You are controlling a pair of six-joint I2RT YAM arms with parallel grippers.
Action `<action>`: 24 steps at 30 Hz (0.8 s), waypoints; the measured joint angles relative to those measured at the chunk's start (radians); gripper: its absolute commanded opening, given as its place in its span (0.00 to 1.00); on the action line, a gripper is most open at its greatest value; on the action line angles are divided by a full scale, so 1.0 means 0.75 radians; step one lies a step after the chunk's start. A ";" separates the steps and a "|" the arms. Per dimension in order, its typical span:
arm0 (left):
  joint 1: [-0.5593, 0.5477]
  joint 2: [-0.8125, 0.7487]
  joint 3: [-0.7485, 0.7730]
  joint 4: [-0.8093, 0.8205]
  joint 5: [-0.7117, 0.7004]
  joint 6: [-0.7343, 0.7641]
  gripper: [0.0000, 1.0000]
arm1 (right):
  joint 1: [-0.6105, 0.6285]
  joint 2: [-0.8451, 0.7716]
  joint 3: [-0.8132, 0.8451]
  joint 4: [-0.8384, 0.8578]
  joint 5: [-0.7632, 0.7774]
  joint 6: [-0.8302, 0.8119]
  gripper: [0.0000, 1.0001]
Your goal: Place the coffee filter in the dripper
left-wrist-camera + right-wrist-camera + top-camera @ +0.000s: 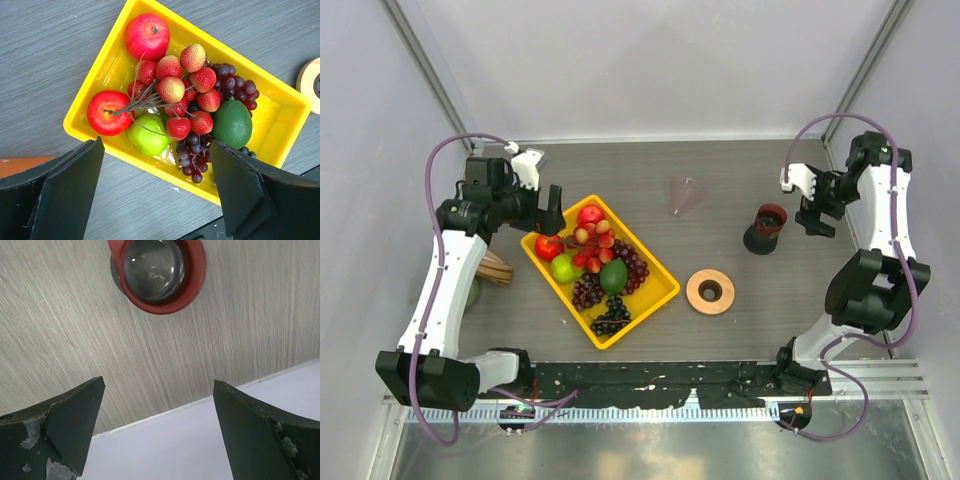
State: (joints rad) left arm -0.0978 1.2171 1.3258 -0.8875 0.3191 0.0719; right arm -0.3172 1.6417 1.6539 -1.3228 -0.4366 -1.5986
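The dripper lies in parts. Its clear cone (686,195) rests on its side at the back middle of the table. The light-wood ring (710,291) lies flat nearer the front. A black pedestal with a red rim (767,228) (157,272) stands to the right. No single coffee filter shows; tan papers (496,268) fan out from under my left forearm. My left gripper (552,210) (157,195) hangs open over the yellow tray's left end, holding nothing. My right gripper (817,215) (160,425) is open and empty, just right of the pedestal.
A yellow tray (665,290) (292,107) of fake fruit sits diagonally left of centre, with apples, strawberries, grapes and a green avocado. White walls enclose the table on three sides, and the right wall's foot (200,450) is close under my right gripper.
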 measured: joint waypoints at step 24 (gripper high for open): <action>-0.001 -0.003 0.057 -0.090 0.004 0.081 0.99 | 0.164 0.305 0.040 0.059 -0.079 -0.183 0.94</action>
State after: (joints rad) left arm -0.0982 1.2152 1.3685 -0.9546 0.3218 0.1326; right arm -0.1940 1.8706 1.6836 -1.2785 -0.4957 -1.7359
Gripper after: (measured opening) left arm 0.991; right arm 0.969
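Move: The dark cup with the red flared rim stands about 6 cm ahead of my open right hand and 8 cm to its left, its middle some 14 cm lower. The clear pink cone lies about 15 cm ahead of that hand and 24 cm to its left; the wooden ring is roughly 7 cm back and 18 cm left, both near table height. From my left hand the cup is some 46 cm to the right and 8 cm ahead. I sink my right hand about 6 cm while easing it some 4 cm forward, then level off and slide about 5 cm left, closing in on the cup's red rim. As I go down I turn the wrist some 15 degrees counter-clockwise, and I keep the fingers wide open. ##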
